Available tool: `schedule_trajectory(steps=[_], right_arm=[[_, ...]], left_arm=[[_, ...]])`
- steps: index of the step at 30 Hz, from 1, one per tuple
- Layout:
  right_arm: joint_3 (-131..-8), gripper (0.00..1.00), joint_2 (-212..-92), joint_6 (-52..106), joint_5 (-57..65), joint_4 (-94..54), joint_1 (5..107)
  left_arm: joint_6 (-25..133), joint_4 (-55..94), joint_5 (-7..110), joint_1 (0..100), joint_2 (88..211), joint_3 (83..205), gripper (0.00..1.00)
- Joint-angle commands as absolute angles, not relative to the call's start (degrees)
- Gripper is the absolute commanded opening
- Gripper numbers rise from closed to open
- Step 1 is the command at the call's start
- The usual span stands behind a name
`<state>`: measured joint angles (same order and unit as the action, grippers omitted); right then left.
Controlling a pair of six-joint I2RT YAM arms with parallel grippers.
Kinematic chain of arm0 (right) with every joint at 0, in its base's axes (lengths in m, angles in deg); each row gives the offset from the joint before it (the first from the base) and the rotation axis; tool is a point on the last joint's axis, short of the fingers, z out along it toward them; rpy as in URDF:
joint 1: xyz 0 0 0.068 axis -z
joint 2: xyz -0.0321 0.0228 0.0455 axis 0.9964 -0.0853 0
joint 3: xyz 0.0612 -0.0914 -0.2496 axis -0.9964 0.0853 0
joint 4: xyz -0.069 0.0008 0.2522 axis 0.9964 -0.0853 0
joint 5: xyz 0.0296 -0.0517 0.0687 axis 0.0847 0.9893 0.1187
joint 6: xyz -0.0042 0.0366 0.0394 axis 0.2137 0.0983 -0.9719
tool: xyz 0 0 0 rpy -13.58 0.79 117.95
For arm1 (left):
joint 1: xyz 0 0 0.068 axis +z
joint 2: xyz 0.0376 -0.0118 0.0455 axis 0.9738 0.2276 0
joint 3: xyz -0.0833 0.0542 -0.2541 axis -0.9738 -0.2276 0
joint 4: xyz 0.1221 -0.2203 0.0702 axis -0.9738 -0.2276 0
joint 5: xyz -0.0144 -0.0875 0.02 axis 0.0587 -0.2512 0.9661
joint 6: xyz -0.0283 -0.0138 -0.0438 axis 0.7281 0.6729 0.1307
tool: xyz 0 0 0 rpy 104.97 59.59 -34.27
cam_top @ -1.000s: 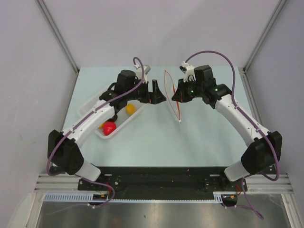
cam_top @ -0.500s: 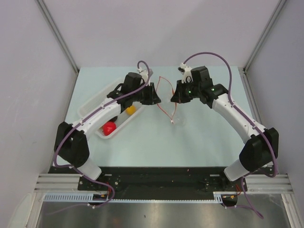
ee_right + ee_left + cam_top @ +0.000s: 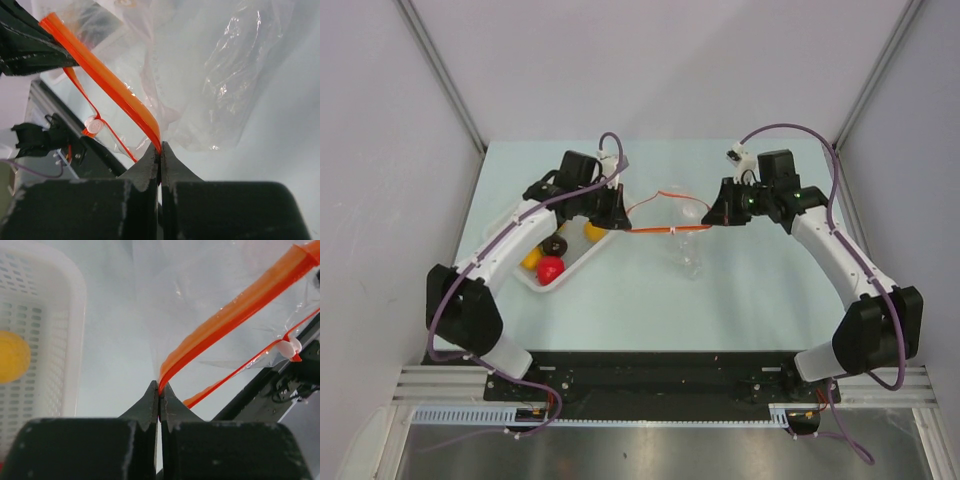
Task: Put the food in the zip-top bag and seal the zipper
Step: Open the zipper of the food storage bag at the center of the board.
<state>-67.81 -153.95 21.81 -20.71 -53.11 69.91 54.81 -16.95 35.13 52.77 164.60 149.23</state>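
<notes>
The clear zip-top bag (image 3: 685,252) hangs between my two grippers over the middle of the table. Its red-orange zipper (image 3: 665,229) runs left to right, one side pulled fairly straight, the other (image 3: 665,193) bowed away. My left gripper (image 3: 618,216) is shut on the strip's left end (image 3: 235,310). My right gripper (image 3: 712,219) is shut on its right end (image 3: 102,72). The white slider (image 3: 289,346) sits on the other strip, also in the right wrist view (image 3: 92,125). The food lies in the white basket (image 3: 582,258): a yellow piece (image 3: 593,232), a red one (image 3: 551,268), a dark one (image 3: 557,245).
The white perforated basket (image 3: 75,330) lies just left of my left gripper, holding a yellow fruit (image 3: 10,356). Grey walls close in the table on three sides. The arm bases stand at the near edge.
Both grippers have moved apart, the left one leftward and the right one rightward. The bag's mouth has turned from a front-to-back line into a left-to-right stretched line.
</notes>
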Motion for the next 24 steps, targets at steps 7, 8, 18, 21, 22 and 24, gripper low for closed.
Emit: schedule_trajectory(steps=[7,8,18,21,22,24], right_arm=[[-62.0,0.0,-158.0,19.4,-24.5,-47.1,68.9],[-62.4,0.0,-159.0,19.3,-24.1,-47.2,68.7],[-66.9,0.0,-165.3,18.5,-23.1,-46.8,67.8],[-67.0,0.0,-166.2,17.9,-23.3,-46.5,67.2],[-66.9,0.0,-166.4,17.6,-23.3,-46.4,67.1],[-66.7,0.0,-167.0,17.2,-23.4,-46.3,66.9]], left_arm=[[41.3,-35.2,39.2,53.7,161.9,155.5,0.0],[41.3,-34.3,39.4,53.7,162.6,155.3,0.0],[42.7,-26.3,37.9,55.7,166.3,155.0,0.4],[38.2,-26.8,34.1,57.3,163.5,155.6,0.78],[37.3,-27.5,32.2,58.3,162.0,155.8,0.94],[36.2,-26.4,29.6,62.3,160.0,155.3,1.0]])
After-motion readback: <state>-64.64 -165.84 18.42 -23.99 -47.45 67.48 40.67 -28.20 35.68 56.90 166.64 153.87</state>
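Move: My hands hold the two ends of the orange zipper strips between them. The white slider on the near strip lies about 9 cm to the right of my left hand, level fore and aft and some 3 cm lower. From my right hand it is roughly 7 cm left, 1 cm back and 5 cm below. The yellow fruit lies about 8 cm left of my left hand, 5 cm ahead and 13 cm down, in the basket, whose middle is 15 cm left, 6 cm ahead and 14 cm down. Keeping my right pinch on the bag's right end, I draw back slightly, then lower it about 8 cm towards the board while easing left and tipping the fingers down a little. My left hand, first still gripping, goes back and up, then comes forward and down again; there I spread its fingers wide, let go of the left end and slip away about 4 cm left towards the basket, rising at the last. ##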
